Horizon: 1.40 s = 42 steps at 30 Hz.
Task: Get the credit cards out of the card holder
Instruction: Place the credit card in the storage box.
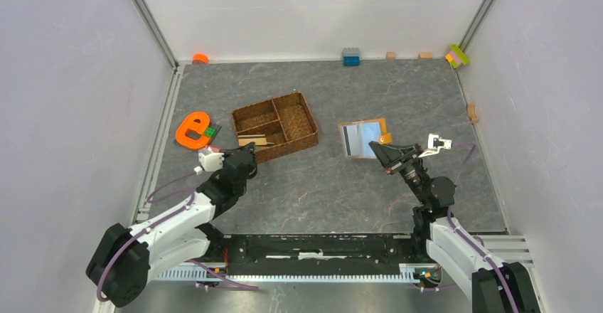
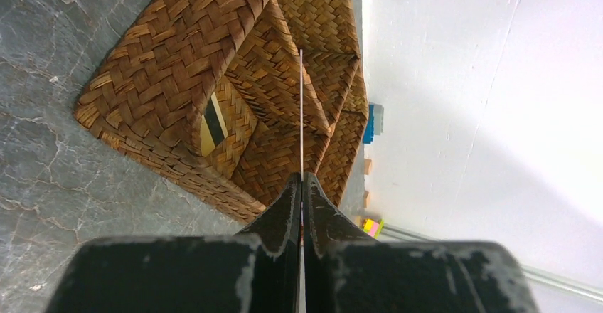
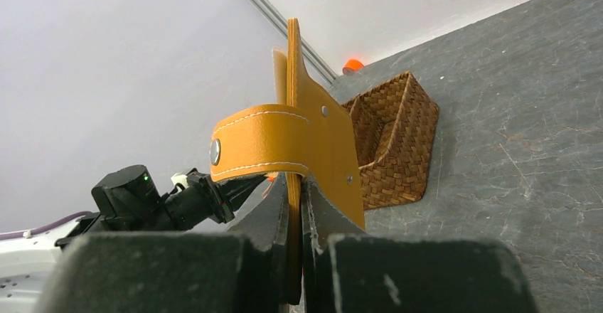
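The orange-tan card holder (image 1: 364, 139) is held open in the air right of centre, its pale lining facing up. My right gripper (image 1: 382, 151) is shut on its near edge by the snap tab. The right wrist view shows the card holder (image 3: 316, 131) edge-on between the fingers (image 3: 274, 213). My left gripper (image 1: 245, 158) hovers at the front corner of the brown woven tray (image 1: 267, 102), shut on one thin credit card (image 2: 301, 107) seen edge-on as a pale line above the tray. Another beige card (image 2: 212, 126) with a dark stripe lies in the tray's near compartment.
An orange e-shaped toy (image 1: 190, 129) and a green brick (image 1: 212, 132) sit left of the tray. A blue brick (image 1: 350, 57), an orange cap (image 1: 200, 58), coloured bricks (image 1: 457, 55) and small wooden blocks (image 1: 473, 112) lie along the walls.
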Each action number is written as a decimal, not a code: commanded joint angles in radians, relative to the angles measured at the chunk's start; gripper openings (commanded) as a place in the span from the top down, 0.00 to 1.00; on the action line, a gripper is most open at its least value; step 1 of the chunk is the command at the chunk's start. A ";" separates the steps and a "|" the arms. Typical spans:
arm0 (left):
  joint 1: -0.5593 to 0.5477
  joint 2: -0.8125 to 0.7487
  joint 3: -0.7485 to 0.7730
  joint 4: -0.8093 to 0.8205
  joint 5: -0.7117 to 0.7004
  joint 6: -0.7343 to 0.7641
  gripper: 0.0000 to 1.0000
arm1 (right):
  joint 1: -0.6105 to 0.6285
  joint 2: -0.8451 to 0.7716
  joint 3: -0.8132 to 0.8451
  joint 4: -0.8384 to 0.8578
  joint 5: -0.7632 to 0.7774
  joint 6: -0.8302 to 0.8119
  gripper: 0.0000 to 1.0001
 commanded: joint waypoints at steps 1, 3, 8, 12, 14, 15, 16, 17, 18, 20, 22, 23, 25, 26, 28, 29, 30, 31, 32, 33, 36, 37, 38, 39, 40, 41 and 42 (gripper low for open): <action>0.002 0.061 0.073 -0.005 -0.069 -0.104 0.98 | -0.004 -0.013 -0.126 0.055 0.006 -0.007 1.00; 0.003 0.093 0.090 0.003 -0.056 -0.122 0.98 | -0.004 -0.012 -0.126 0.055 0.007 -0.005 1.00; 0.003 0.214 0.136 0.016 -0.036 -0.192 0.98 | -0.004 -0.012 -0.128 0.060 0.003 0.006 1.00; 0.002 0.324 0.141 0.083 -0.030 -0.268 0.98 | -0.004 -0.021 -0.125 0.060 0.001 0.011 1.00; 0.003 0.378 0.159 0.101 -0.031 -0.273 0.98 | -0.004 -0.027 -0.124 0.053 0.004 0.009 1.00; 0.002 0.393 0.166 0.103 -0.033 -0.273 0.98 | -0.004 -0.028 -0.125 0.051 0.006 0.008 1.00; 0.003 0.404 0.168 0.114 -0.038 -0.264 0.93 | -0.004 -0.029 -0.125 0.051 0.007 0.007 1.00; 0.003 0.410 0.166 0.126 -0.042 -0.257 0.85 | -0.004 -0.029 -0.125 0.051 0.006 0.008 1.00; 0.002 0.410 0.162 0.127 -0.049 -0.260 0.79 | -0.004 -0.029 -0.125 0.051 0.006 0.009 1.00; 0.003 0.390 0.150 0.126 -0.068 -0.251 0.69 | -0.004 -0.030 -0.125 0.051 0.005 0.007 1.00; 0.003 0.353 0.152 0.092 -0.087 -0.224 0.63 | -0.005 -0.029 -0.125 0.049 0.007 0.005 1.00; 0.003 0.329 0.155 0.064 -0.090 -0.209 0.61 | -0.004 -0.028 -0.125 0.049 0.008 0.004 1.00; 0.002 0.279 0.170 0.013 -0.094 -0.169 0.57 | -0.005 -0.023 -0.124 0.052 0.005 0.004 1.00; 0.003 0.254 0.178 -0.019 -0.095 -0.141 0.56 | -0.003 -0.023 -0.123 0.054 0.004 0.004 1.00; 0.002 0.187 0.197 -0.074 -0.093 -0.070 0.55 | -0.005 -0.020 -0.123 0.057 0.001 0.004 1.00; 0.003 0.157 0.199 -0.075 -0.086 -0.012 0.55 | -0.004 -0.019 -0.121 0.059 -0.002 0.004 1.00; 0.002 0.118 0.199 -0.111 -0.079 0.027 0.55 | -0.004 -0.016 -0.121 0.067 -0.008 0.005 1.00; 0.002 0.084 0.193 -0.113 -0.065 0.083 0.56 | -0.004 -0.012 -0.119 0.077 -0.018 0.003 1.00; 0.003 0.039 0.179 -0.097 -0.047 0.159 0.57 | -0.004 -0.006 -0.115 0.087 -0.029 0.003 1.00; 0.001 0.002 0.163 -0.059 -0.018 0.234 0.57 | -0.004 0.002 -0.112 0.102 -0.043 0.007 1.00; 0.002 -0.101 0.121 0.050 0.118 0.484 0.55 | -0.004 0.033 -0.119 0.201 -0.081 0.048 1.00; 0.002 -0.125 0.109 0.067 0.155 0.535 0.56 | -0.004 0.048 -0.127 0.273 -0.089 0.070 1.00; 0.002 -0.139 0.093 0.124 0.209 0.595 0.56 | -0.004 0.060 -0.142 0.334 -0.099 0.100 1.00; 0.002 -0.142 0.071 0.213 0.275 0.698 0.56 | -0.004 0.075 -0.147 0.399 -0.109 0.125 1.00; 0.003 -0.138 0.058 0.284 0.368 0.779 0.56 | -0.004 0.090 -0.149 0.445 -0.118 0.143 1.00; 0.003 -0.126 0.055 0.344 0.449 0.836 0.56 | -0.018 0.102 -0.149 0.476 -0.126 0.159 1.00; 0.003 -0.106 0.063 0.385 0.553 0.886 0.55 | -0.004 0.116 -0.150 0.519 -0.136 0.173 1.00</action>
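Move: The left hand pinches a credit card; the storage box's near-left compartment has its middle about 5 cm ahead, 3 cm to the right and 9 cm below. Another card already lies in it, some 4 cm ahead, 4 right and 11 below. The wide compartment is roughly 11 cm ahead and 12 right, the far-left one 13 ahead and 1 right, both 9 below. From the right hand, the near-left compartment is about 8 cm ahead, 31 left and 18 below. The left hand lets go of the credit card in the near-left compartment: still pinching, it goes about 4 cm forward and 4 cm down, slightly right, and opens its fingers to nearly half. Then it climbs some 13 cm out, drawing back towards the base, tips lifting and turning clockwise. The right hand keeps its pinch on the card holder, rising a couple of centimetres at the very end. ##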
